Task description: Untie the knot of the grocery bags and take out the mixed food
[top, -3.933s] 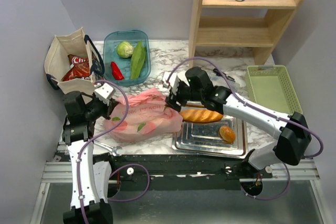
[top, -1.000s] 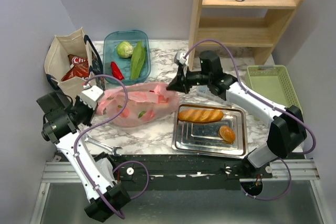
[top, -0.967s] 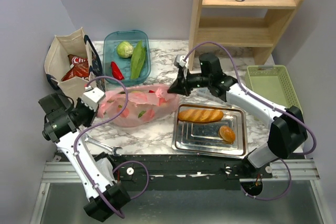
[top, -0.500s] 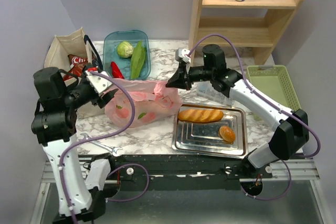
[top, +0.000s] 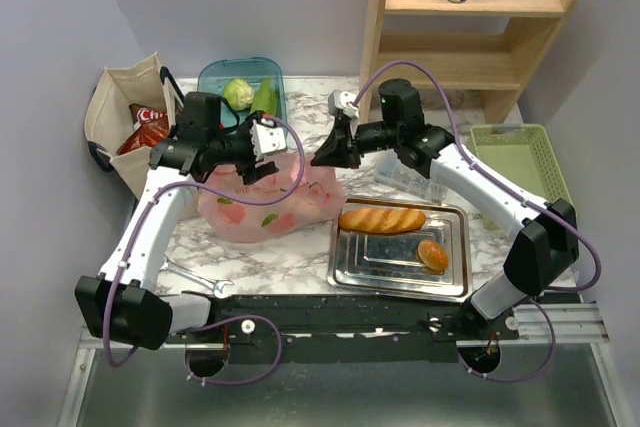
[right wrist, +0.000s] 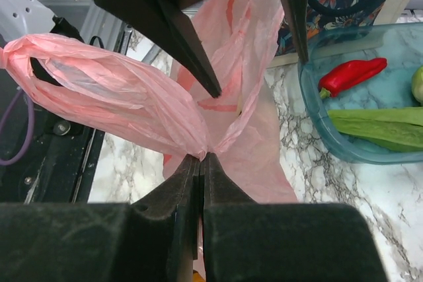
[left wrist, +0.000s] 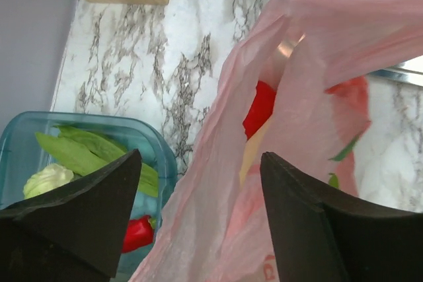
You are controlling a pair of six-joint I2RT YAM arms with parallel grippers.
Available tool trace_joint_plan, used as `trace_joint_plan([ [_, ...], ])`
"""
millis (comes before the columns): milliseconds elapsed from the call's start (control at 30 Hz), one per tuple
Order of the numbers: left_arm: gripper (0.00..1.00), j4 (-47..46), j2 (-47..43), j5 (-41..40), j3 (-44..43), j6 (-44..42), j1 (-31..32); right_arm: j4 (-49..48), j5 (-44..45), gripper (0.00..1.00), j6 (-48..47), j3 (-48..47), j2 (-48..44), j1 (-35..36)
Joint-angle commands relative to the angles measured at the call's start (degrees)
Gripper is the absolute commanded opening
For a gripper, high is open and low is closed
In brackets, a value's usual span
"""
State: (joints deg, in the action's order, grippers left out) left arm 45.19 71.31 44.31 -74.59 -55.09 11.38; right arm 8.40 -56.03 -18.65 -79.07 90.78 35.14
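Observation:
The pink plastic grocery bag (top: 265,205) lies mid-table with its mouth pulled up and open; one gathered end looks knotted in my right wrist view. My right gripper (top: 322,155) is shut on a gathered handle of the bag (right wrist: 201,153), holding it up. My left gripper (top: 258,162) hangs open over the bag's mouth, its fingers (left wrist: 86,216) astride a fold of pink plastic (left wrist: 218,189) without pinching it. Food shows inside as a red shape (left wrist: 261,107) and a yellow one (left wrist: 254,156). The beige canvas tote (top: 120,107) stands at the far left with a red chip bag (top: 148,127) in it.
A blue container (top: 212,77) behind the bag holds a cabbage (top: 238,93), green leaves and a red pepper (right wrist: 350,74). To the right, a steel tray (top: 345,275) carries a baguette (top: 383,219) and bun (top: 432,254). A wooden shelf (top: 470,42), green basket (top: 515,167) and wrench (top: 200,277) stand around.
My left gripper let go of the bag's left end, opened, and swung from the table's left side to above the bag. The right gripper closed on the bag and rose slightly.

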Motion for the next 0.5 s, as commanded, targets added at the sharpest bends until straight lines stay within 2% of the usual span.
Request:
trace_joint_plan([
  [0, 0.57, -8.1, 1.8, -5.8, 3.8, 0.4, 0.6, 2.7, 0.3, 0.08, -1.5, -3.3, 0.8, -0.3],
  [33, 0.39, -8.2, 1.8, -6.2, 3.8, 2.8, 0.6, 2.0, 3.2, 0.07, -0.6, -3.6, 1.0, -0.5],
  [67, 0.11, -7.9, 1.6, -6.1, 3.5, 6.5, 0.6, 0.3, 5.3, 0.06, 1.5, -3.6, 1.2, -1.0],
  [100, 0.00, -7.4, 1.2, -5.6, 3.3, 9.9, 0.4, -2.7, 5.9, 0.06, 4.0, -3.6, 1.8, -2.5],
  [167, 0.00, -7.4, -1.7, -2.9, 4.9, 16.5, -0.2, -7.3, 6.7, 0.06, 9.9, -5.0, 3.9, -5.1],
  [200, 0.00, -9.3, -4.0, -2.2, 6.3, 21.9, -0.2, -7.8, 8.0, 0.10, 11.6, -6.3, 5.6, -5.7],
  [233, 0.00, -12.0, -6.0, -2.0, 8.6, 26.9, -0.3, -7.0, 10.5, 0.17, 11.9, -8.3, 6.9, -5.8],
  [267, 0.00, -14.5, -8.3, -2.9, 10.3, 33.6, -0.3, -6.5, 12.4, 0.32, 13.4, -9.9, 8.1, -5.7],
  [333, 0.00, -19.2, -11.1, -7.5, 13.6, 45.8, -0.3, -7.7, 19.8, 0.60, 22.7, -12.4, 9.1, -5.7],
  [367, 0.00, -20.6, -11.9, -11.1, 15.1, 50.3, -0.2, -7.7, 24.7, 0.70, 27.4, -13.5, 8.9, -5.7],
  [433, 0.00, -22.0, -12.7, -16.8, 16.9, 56.3, -0.3, -3.9, 28.9, 0.79, 30.4, -15.2, 7.3, -5.7],
  [467, 0.00, -22.5, -12.9, -19.6, 17.3, 58.5, -0.3, -0.8, 30.7, 0.81, 31.4, -15.3, 6.0, -5.7],
])
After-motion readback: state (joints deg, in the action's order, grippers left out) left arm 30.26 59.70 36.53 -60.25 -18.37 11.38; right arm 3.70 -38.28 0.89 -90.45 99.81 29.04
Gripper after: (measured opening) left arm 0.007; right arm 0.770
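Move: The left gripper, wide open, has the near film of the bag's mouth just under its fingers, about 4 cm below and 2 cm forward. From the same hand, the red pepper lies some 13 cm forward, 11 cm left and 22 cm down. The right gripper still pinches the bag's mouth; the film for the left fingers is about 8 cm to its left and 3 cm down, and the bread is roughly 9 cm back, 10 cm right and 24 cm down. Dip the left gripper about 4 cm down and a little forward onto the bag's film and shut it there, then draw it back some 4 cm and up slightly with the pinch kept, levelling and swinging the wrist round counter-clockwise. Meanwhile sweep the right gripper 12 cm forward, opening it wide on the way to let go of the film and turning it some 25 degrees clockwise. ##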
